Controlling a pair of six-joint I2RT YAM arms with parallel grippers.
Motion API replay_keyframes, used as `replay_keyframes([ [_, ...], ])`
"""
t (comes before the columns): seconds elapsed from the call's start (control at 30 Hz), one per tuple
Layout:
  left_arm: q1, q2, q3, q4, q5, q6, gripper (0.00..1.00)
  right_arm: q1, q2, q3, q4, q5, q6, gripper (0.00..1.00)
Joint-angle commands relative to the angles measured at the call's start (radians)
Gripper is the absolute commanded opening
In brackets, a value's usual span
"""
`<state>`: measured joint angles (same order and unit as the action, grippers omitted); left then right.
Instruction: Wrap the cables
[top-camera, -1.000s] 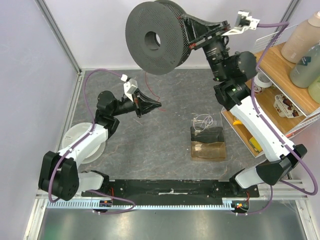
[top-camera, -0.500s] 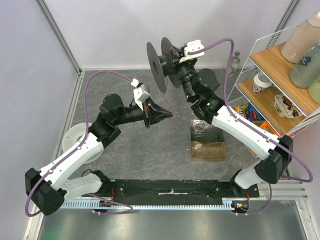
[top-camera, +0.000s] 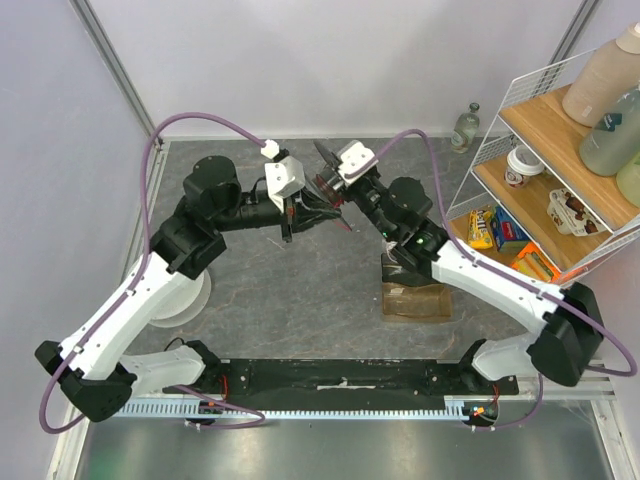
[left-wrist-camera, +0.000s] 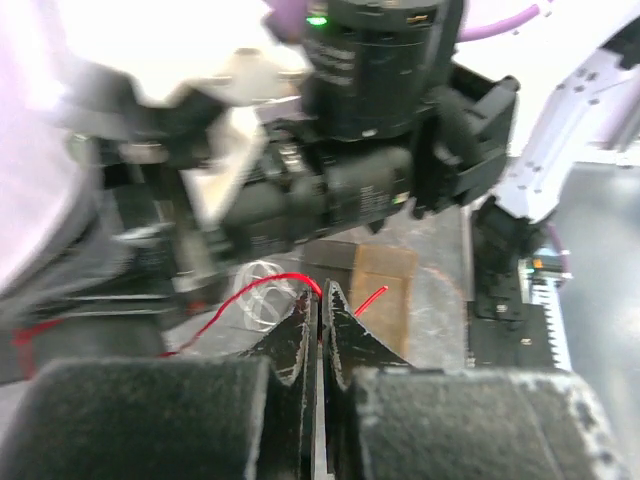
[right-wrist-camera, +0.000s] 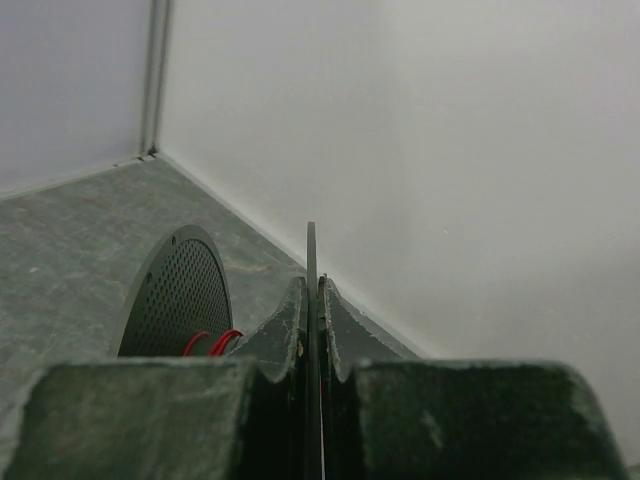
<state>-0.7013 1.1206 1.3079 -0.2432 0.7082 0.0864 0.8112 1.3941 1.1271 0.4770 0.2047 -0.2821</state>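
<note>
The cable is a very thin red wire (left-wrist-camera: 240, 297). My left gripper (left-wrist-camera: 320, 297) is shut on it at the fingertips, and a short free end (left-wrist-camera: 370, 298) sticks out to the right. From above, the left gripper (top-camera: 322, 210) sits at table centre, right beside the black spool (top-camera: 327, 165). My right gripper (right-wrist-camera: 312, 285) is shut on the spool's thin near flange (right-wrist-camera: 311, 245). The perforated far flange (right-wrist-camera: 175, 300) shows left of it, with red wire turns (right-wrist-camera: 212, 342) wound between the two. In the top view the right gripper (top-camera: 338, 188) is mostly hidden under its wrist.
A clear box (top-camera: 415, 285) holding a white cable coil stands right of centre. A white reel (top-camera: 185, 298) lies under the left arm. A wire shelf (top-camera: 545, 150) with bottles and packets fills the right side. A small bottle (top-camera: 465, 125) stands at the back wall.
The right arm has swung the spool down from high at the back to table centre, turning it edge-on. The left arm has reached further right to meet it, still pinching the wire.
</note>
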Motion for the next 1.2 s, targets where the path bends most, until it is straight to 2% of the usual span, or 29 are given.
replay_keyframes([
  [0.0,0.042,0.015,0.117,-0.177,-0.067,0.248,0.02,-0.026,-0.145,-0.027,0.072,-0.168,-0.025,0.00],
  [0.2,0.150,0.025,0.192,-0.237,-0.136,0.406,0.02,-0.125,-0.222,-0.038,-0.034,-0.422,0.078,0.00],
  [0.33,0.227,0.048,0.244,-0.231,-0.148,0.443,0.02,-0.185,-0.250,-0.038,-0.075,-0.623,0.122,0.00],
  [0.43,0.246,0.054,0.260,-0.231,-0.139,0.501,0.02,-0.204,-0.256,-0.021,-0.110,-0.753,0.147,0.00],
  [0.57,0.276,0.065,0.252,-0.277,-0.098,0.594,0.02,-0.233,-0.260,-0.004,-0.094,-0.818,0.245,0.00],
  [0.73,0.416,0.100,0.257,-0.360,0.091,0.616,0.02,-0.293,-0.261,0.029,-0.015,-0.852,0.435,0.00],
  [0.87,0.445,0.122,0.254,-0.422,0.186,0.658,0.02,-0.319,-0.254,0.068,0.044,-0.877,0.601,0.00],
  [1.03,0.451,0.134,0.223,-0.415,0.301,0.607,0.02,-0.348,-0.219,0.115,0.119,-0.840,0.829,0.00],
  [1.17,0.503,0.169,0.228,-0.384,0.437,0.520,0.02,-0.383,-0.176,0.154,0.181,-0.803,1.029,0.00],
])
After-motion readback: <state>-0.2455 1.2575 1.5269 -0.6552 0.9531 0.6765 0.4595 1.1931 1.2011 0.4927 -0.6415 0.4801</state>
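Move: The grey spool, its rim pinched in the right hand, has its centre about 6 cm below and 2 cm left of that hand, level in depth. From the left hand, which grips the red cable's end, the spool lies about 15 cm ahead, 4 cm left and 7 cm lower. From the left hand, the open box lies 4 cm ahead, 19 cm right and 37 cm below; the white spool lies 3 cm ahead, 34 cm left and as low. The red cable's end, still pinched in the left fingers, travels forward and left about 14 cm in all, around the grey spool from its back side to its left, rising slightly and then dipping. The right hand keeps its grip on the spool's rim and draws it back about 9 cm, turning some 40 degrees counter-clockwise, then lifts it some 8 cm more while its left side rolls up. ##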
